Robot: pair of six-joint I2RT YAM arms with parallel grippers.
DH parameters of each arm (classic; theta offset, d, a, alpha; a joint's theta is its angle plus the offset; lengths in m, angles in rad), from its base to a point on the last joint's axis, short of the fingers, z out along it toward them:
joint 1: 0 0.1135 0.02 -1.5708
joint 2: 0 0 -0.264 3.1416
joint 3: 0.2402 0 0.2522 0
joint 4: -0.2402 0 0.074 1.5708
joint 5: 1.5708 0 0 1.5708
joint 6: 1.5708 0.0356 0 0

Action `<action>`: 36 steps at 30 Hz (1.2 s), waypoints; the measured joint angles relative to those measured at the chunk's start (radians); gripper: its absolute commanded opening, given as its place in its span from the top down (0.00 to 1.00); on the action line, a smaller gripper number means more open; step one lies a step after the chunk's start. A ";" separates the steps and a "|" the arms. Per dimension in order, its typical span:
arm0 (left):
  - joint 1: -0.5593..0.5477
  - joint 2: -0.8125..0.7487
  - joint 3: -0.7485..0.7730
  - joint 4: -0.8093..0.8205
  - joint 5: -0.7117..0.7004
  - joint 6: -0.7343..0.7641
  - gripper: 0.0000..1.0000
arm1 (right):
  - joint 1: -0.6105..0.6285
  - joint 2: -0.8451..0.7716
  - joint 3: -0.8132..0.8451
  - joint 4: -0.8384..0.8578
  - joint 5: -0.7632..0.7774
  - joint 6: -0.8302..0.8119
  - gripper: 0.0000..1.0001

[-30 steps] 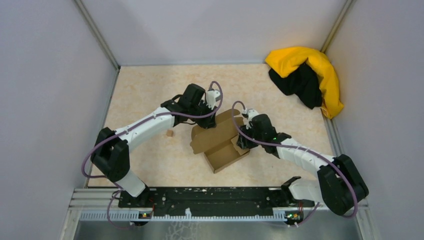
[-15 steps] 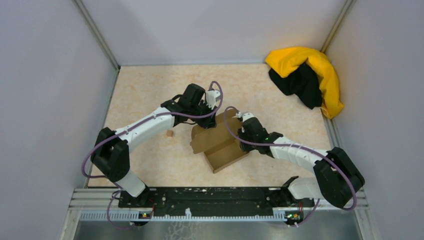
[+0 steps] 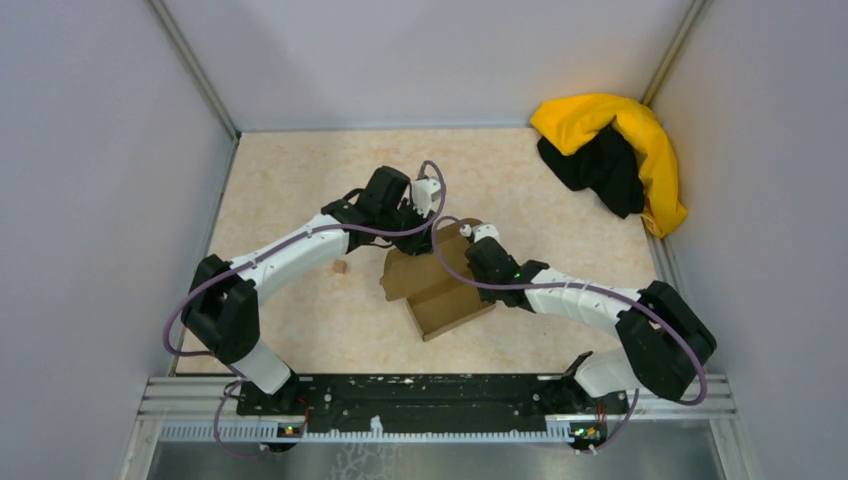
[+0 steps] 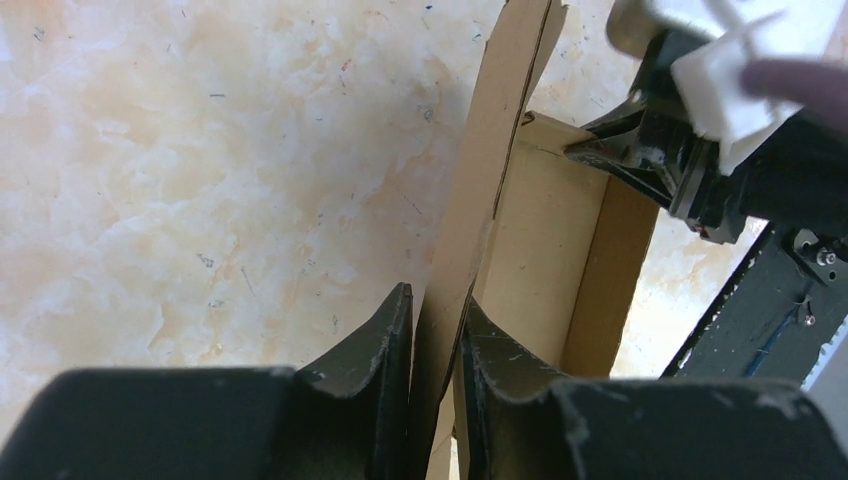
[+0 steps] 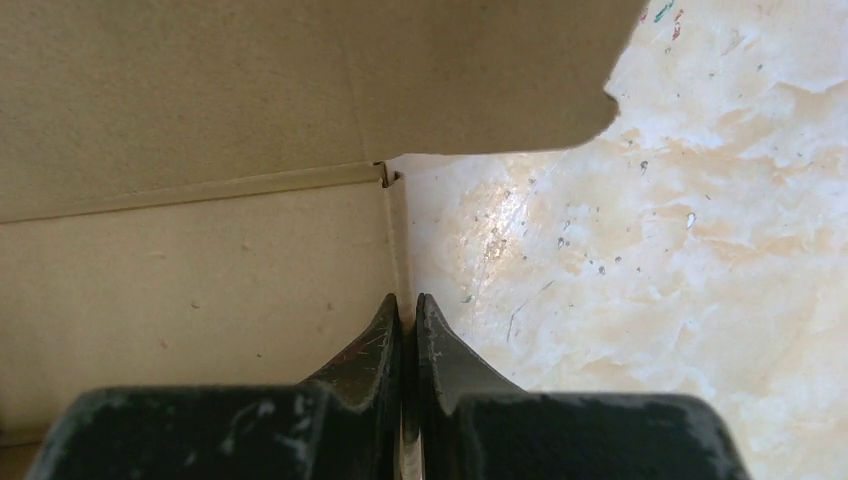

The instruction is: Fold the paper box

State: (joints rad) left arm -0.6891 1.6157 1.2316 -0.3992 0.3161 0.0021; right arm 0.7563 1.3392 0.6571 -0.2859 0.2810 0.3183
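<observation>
The brown paper box [image 3: 437,296] lies half formed in the middle of the table, its tray open and one large flap standing up. My left gripper [image 3: 421,236] is shut on that upright flap; in the left wrist view the fingers [image 4: 437,300] pinch the cardboard panel [image 4: 487,150] edge-on. My right gripper [image 3: 472,243] sits at the box's far right corner. In the right wrist view its jaws [image 5: 408,300] are shut on the thin edge of a side wall [image 5: 397,235], with the box floor [image 5: 190,280] to the left.
A yellow-and-black cloth heap [image 3: 612,152] lies in the back right corner. A tiny cardboard scrap [image 3: 340,266] sits left of the box, under the left arm. Grey walls enclose the table on three sides, and a black rail [image 3: 420,395] runs along the near edge.
The right gripper has turned and moved down a little at the box's right side, and its jaws have closed on the wall there. The left gripper has kept its hold without moving.
</observation>
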 measured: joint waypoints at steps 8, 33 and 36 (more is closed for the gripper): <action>0.002 0.000 0.000 0.010 0.000 0.003 0.71 | 0.074 0.071 0.063 -0.052 0.134 0.025 1.00; 0.161 -0.372 -0.166 0.177 0.049 -0.220 0.49 | 0.135 0.021 0.054 -0.079 0.255 0.104 1.00; 0.170 -0.447 -0.212 0.192 0.010 -0.258 0.49 | 0.184 0.021 0.054 -0.079 0.303 0.105 1.00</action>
State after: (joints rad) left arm -0.5194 1.1690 1.0195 -0.2077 0.3264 -0.2558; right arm 0.9401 1.3598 0.7113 -0.3653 0.5842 0.4232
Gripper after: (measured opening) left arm 0.512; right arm 0.029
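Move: The left gripper's fingers straddle the raised lid near its upper edge; the lid's middle lies about 2 cm back, 1 cm right and 4 cm below. From that gripper the open tray's middle is some 12 cm back, 5 cm right and 12 cm down, the small brown block 4 cm back, 17 cm left and 13 cm down. The right gripper is already shut on the tray's right wall; the tray's middle lies about 8 cm left, 3 cm back and 1 cm lower, the lid's middle 6 cm ahead, 12 cm left and 6 cm higher. Spread the left fingers to free the lid, then lift that gripper about 12 cm, swinging it some 7 cm left on the way up, clear of the lid, and tilt its fingers roughly 25 degrees towards level. Keep the right gripper pinched on the side wall, raising it about 2 cm while turning it slightly clockwise. ##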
